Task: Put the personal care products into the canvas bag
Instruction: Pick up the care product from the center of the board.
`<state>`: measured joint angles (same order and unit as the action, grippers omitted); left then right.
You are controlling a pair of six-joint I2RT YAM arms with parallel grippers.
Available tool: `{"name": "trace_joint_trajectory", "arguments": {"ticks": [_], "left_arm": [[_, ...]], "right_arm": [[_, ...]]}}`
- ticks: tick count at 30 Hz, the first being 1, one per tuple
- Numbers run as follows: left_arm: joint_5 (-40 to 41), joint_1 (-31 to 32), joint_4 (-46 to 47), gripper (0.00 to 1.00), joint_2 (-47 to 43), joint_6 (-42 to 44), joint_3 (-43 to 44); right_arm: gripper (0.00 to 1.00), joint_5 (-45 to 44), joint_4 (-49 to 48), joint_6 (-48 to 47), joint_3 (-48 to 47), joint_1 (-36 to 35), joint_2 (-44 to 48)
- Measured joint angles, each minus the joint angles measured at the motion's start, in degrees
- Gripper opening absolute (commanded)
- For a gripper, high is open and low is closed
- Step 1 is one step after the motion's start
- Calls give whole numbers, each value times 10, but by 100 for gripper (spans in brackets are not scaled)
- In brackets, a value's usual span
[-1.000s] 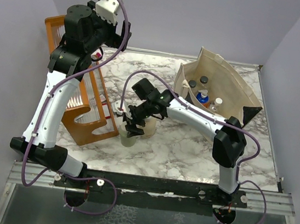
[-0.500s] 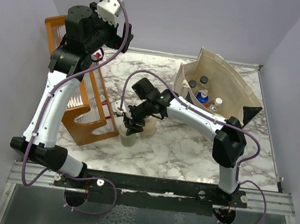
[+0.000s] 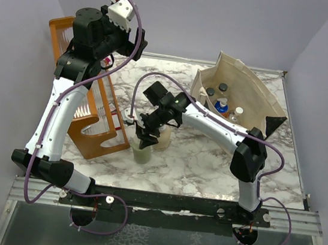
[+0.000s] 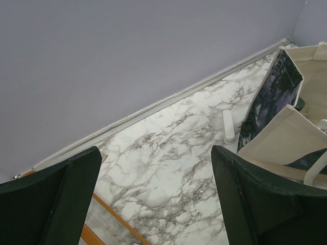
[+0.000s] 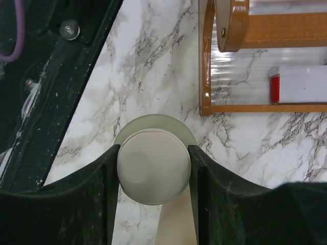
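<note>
My right gripper point(image 5: 153, 153) is shut on the cream cap point(image 5: 152, 168) of the olive-grey bottle point(image 3: 140, 152), with a finger pressed against each side of the cap. The bottle is upright near the middle of the marble table. A beige bottle point(image 3: 162, 139) stands right beside it, touching or nearly so. The canvas bag point(image 3: 253, 86) lies open at the back right. Inside it are two black-capped bottles point(image 3: 222, 87), a blue-capped one point(image 3: 221, 104) and a white-capped one point(image 3: 238, 111). My left gripper point(image 4: 156, 153) hangs open and empty, high at the back left.
The orange wooden rack point(image 3: 92, 140) stands at the left, close to the gripped bottle, under the left arm. A small white stick-shaped object point(image 4: 228, 125) lies on the table beside the bag's dark patterned panel point(image 4: 271, 97). Walls enclose the table on three sides.
The right gripper's jaws have closed onto the olive-grey bottle's cap. The right arm's wrist has risen slightly. The left arm has barely shifted.
</note>
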<state>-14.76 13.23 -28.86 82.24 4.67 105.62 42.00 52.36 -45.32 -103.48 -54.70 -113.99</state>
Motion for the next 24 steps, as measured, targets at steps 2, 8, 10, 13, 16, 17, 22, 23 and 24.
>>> {"name": "trace_joint_trajectory", "arguments": {"ticks": [2, 8, 10, 13, 16, 17, 22, 23, 24], "left_arm": [[-3, 0, 0, 91, -1, 0, -4], [-7, 0, 0, 91, -1, 0, -8], [-8, 0, 1, 91, -1, 0, -8], [-9, 0, 1, 91, -1, 0, -8], [-10, 0, 1, 91, -1, 0, -9], [-10, 0, 2, 91, -1, 0, -10], [-10, 0, 5, 91, 0, 2, -17], [-11, 0, 5, 91, 0, 2, -19], [-11, 0, 5, 91, 0, 2, -20]], "right_arm": [[1, 10, 14, 0, -10, 0, 0], [1, 23, 40, 0, -17, 0, 16], [1, 23, 49, 0, -17, 0, 32], [1, 23, 64, 0, -27, 0, 62], [1, 23, 77, 1, -41, 0, 97], [1, 24, 77, 2, -43, 0, 109], [1, 21, 101, 7, -76, 0, 162], [1, 20, 109, 8, -88, 0, 171], [1, 18, 113, 10, -97, 0, 178]]}}
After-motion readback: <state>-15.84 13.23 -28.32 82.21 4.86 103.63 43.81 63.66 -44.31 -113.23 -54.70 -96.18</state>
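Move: My right hand already has the green jar by its cream lid, at most just off the table. The bag it is bound for lies about 34 cm to the right and 20 cm ahead, its middle about level with my hand. The pump bottle stands 7 cm to my right and 4 cm ahead; the wooden rack is centred some 19 cm left and 15 cm ahead. From my left hand the bag is about 38 cm right, 2 cm back and 30 cm below. I keep my right fingers shut on the lid and lift the jar, slowly at first and then fast, about 17 cm up, clear of the table and the pump bottle beside it. My hand drifts 4 to 5 cm right and as much back, while my wrist tips the fingertips upward some 15 degrees. ##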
